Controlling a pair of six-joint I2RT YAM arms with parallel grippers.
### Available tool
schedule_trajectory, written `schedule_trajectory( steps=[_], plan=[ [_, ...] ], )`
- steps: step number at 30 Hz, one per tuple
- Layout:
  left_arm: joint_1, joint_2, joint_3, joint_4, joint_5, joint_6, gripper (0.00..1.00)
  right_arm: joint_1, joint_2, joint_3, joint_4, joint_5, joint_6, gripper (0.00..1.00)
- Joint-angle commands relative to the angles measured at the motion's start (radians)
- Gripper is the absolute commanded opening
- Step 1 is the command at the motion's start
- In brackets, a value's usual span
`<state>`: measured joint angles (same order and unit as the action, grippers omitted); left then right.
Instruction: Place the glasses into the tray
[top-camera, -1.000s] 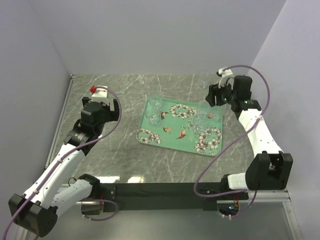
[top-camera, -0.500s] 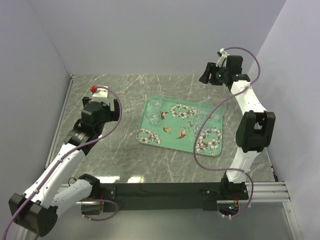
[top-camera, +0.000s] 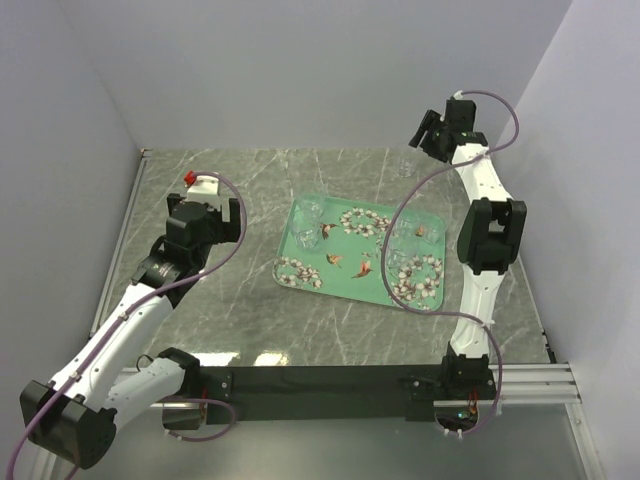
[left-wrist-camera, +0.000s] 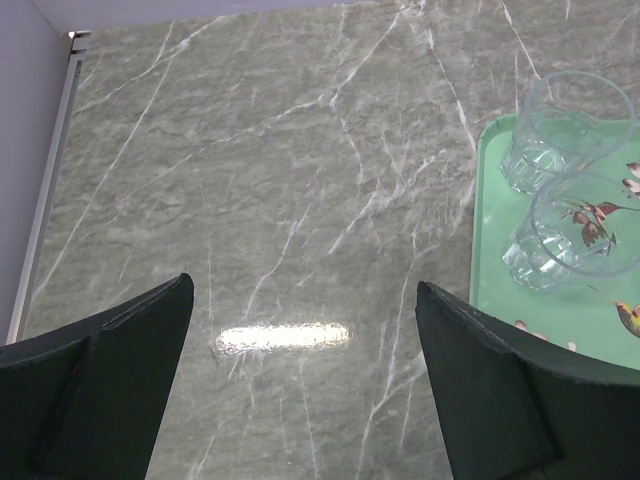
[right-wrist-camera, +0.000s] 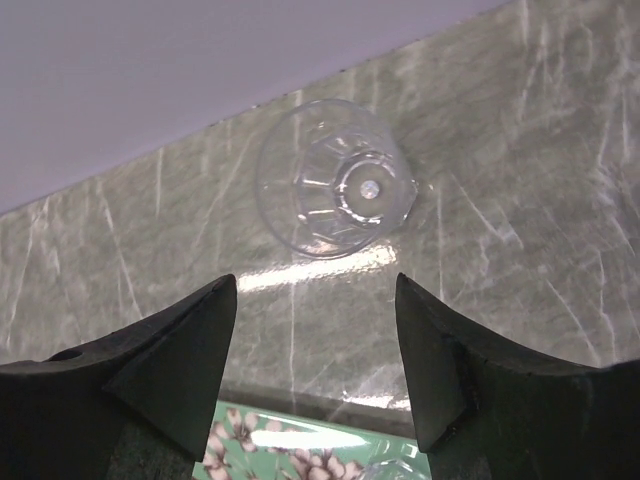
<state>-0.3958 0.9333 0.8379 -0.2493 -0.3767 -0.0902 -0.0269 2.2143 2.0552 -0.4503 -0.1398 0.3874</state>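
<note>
The mint-green tray (top-camera: 345, 262) lies mid-table, with several clear glasses inside: two at its left end (top-camera: 307, 222) and more at its right end (top-camera: 402, 238). One glass (top-camera: 404, 166) stands apart on the marble at the back right. My right gripper (top-camera: 423, 132) hangs open above that lone glass (right-wrist-camera: 335, 180), which sits beyond my jaws (right-wrist-camera: 315, 280) close to the wall; nothing is between them. My left gripper (top-camera: 222, 218) is wide open over bare table left of the tray. Its view (left-wrist-camera: 304, 287) shows two glasses (left-wrist-camera: 572, 232) inside the tray rim (left-wrist-camera: 484, 240).
Grey walls close off the back and both sides. A metal strip (top-camera: 122, 230) runs along the table's left edge. The tray's back edge (right-wrist-camera: 300, 445) shows at the bottom of the right wrist view.
My right arm has lowered from above the tray's right end and stretched toward the back wall, over the lone glass, its jaws opening a little wider. The left arm has barely moved.
</note>
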Motion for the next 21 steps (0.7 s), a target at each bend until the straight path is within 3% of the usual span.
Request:
schedule_trajectory(
  steps=[1,10,21],
  plan=[
    [0.002,0.004,0.001,0.03,-0.01,0.01,0.99,-0.007,0.013,0.033,0.027,0.088,0.077,0.72],
    [0.002,0.006,-0.002,0.033,-0.014,0.014,0.99,-0.005,0.102,0.075,0.048,0.138,0.077,0.69],
    [0.003,0.024,0.001,0.03,-0.03,0.015,0.99,-0.013,0.179,0.123,0.059,0.134,0.077,0.47]
  ],
)
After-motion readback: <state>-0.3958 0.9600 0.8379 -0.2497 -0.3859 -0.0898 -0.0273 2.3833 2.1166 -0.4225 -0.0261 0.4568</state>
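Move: The glass still standing beyond the tray lies roughly 5 cm ahead of the right hand, 2 cm to its left and some 10 cm below. Behind that hand, inside the tray, one glass is about 12 cm back and 2 cm right, another some 15 cm back and 5 cm left; the tray's middle is 18 cm back and 15 cm left. From the left hand the outlying glass is around 33 cm ahead and 47 cm right, 17 cm below. Sinking about 7 cm with a small reach forward, the right hand comes down towards the glass beyond the tray, easing a little to the right and turning just under 10 degrees clockwise. Still partly open, the fingers narrow by about a third in the second half, their tips coming close to the glass's rim; contact can't be made out. ##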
